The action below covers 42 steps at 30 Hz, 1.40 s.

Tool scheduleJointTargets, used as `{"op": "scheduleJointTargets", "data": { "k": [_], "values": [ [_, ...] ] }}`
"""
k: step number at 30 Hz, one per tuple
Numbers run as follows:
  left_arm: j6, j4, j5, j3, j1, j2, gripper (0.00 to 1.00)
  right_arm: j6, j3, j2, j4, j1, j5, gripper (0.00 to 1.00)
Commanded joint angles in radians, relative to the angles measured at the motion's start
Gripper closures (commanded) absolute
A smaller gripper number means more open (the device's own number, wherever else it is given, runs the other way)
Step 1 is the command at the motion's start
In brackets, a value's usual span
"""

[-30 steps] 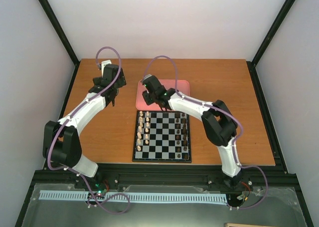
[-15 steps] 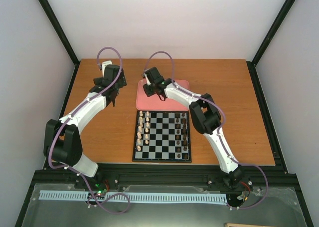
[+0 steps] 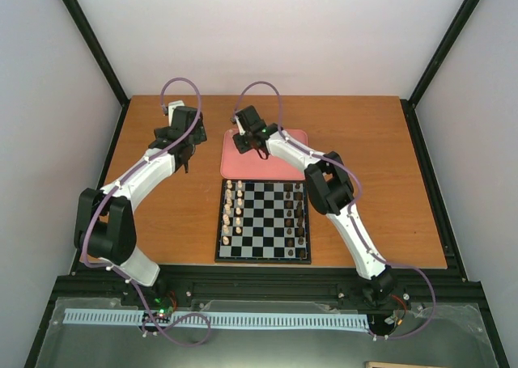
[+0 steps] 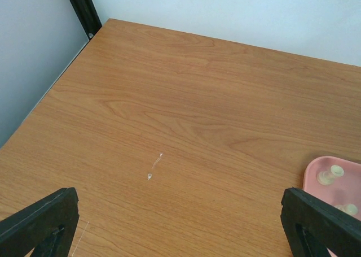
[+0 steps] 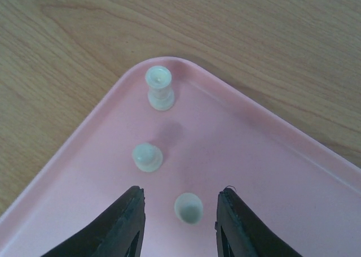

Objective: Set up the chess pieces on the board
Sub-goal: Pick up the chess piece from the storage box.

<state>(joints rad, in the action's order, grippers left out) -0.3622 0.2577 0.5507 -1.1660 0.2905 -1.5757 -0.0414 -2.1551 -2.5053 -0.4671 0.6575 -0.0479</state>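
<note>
The board (image 3: 263, 222) lies at the table's middle, with cream chess pieces (image 3: 235, 210) in its two left columns and dark pieces (image 3: 296, 214) on its right. Three more cream pieces stand in the corner of the pink tray (image 5: 271, 172): a rook-like one (image 5: 159, 87), one below it (image 5: 147, 156) and a round-topped one (image 5: 188, 207). My right gripper (image 5: 180, 192) hangs open over that corner. The round-topped piece sits between its fingers, clear of both. My left gripper (image 4: 180, 212) is wide open above bare wood, left of the tray (image 4: 350, 183).
The pink tray (image 3: 283, 162) sits just beyond the board. The left arm (image 3: 146, 174) reaches along the table's left side. Black frame posts (image 4: 84, 8) and white walls close in the wooden table (image 3: 372, 166).
My right gripper has moved from the tray's near side up to its far left corner, the elbow folding closer to the board. The left arm has hardly moved.
</note>
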Motion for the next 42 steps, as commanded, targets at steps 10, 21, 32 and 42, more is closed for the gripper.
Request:
{"op": "scheduleJointTargets", "data": {
  "k": [10, 21, 32, 42],
  "values": [
    [0.012, -0.009, 0.017, -0.044, 0.007, -0.013, 0.0, 0.013, -0.07, -0.061, -0.039, -0.022, -0.004, 0.64],
    [0.014, -0.009, 0.021, -0.044, 0.008, -0.015, 0.0, 0.014, -0.137, -0.105, -0.078, -0.036, 0.011, 0.74],
    [0.012, -0.008, 0.027, -0.041, 0.007, -0.012, 0.0, 0.014, -0.137, -0.104, -0.091, -0.042, 0.038, 0.87],
    [0.013, -0.005, 0.026, -0.042, 0.007, -0.013, 0.0, 0.005, 0.011, 0.072, -0.039, -0.037, 0.056, 0.97]
  ]
}}
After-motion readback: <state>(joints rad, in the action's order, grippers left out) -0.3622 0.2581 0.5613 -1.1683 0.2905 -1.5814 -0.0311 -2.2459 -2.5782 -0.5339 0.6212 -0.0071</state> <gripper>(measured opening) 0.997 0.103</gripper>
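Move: The target chess piece stands in the storage box almost under my right hand: about 1 cm ahead, 1 cm to the right and 3 cm below. The next piece is roughly 2 cm ahead and 1 cm left of the hand. The corner piece, by the box's far-left corner, is some 4 cm ahead and 3 cm left. From my left hand the target piece lies about 8 cm ahead, 18 cm right and 17 cm below. I sink my right hand about 2 cm over the nearest piece, bearing slightly right. Then I edge about 1 cm forward, rising a little, and settle down again with another touch to the right. From partway through that forward edging I narrow the half-open fingers steadily until both pads pinch the piece's upper part; the wrist hardly tilts. ##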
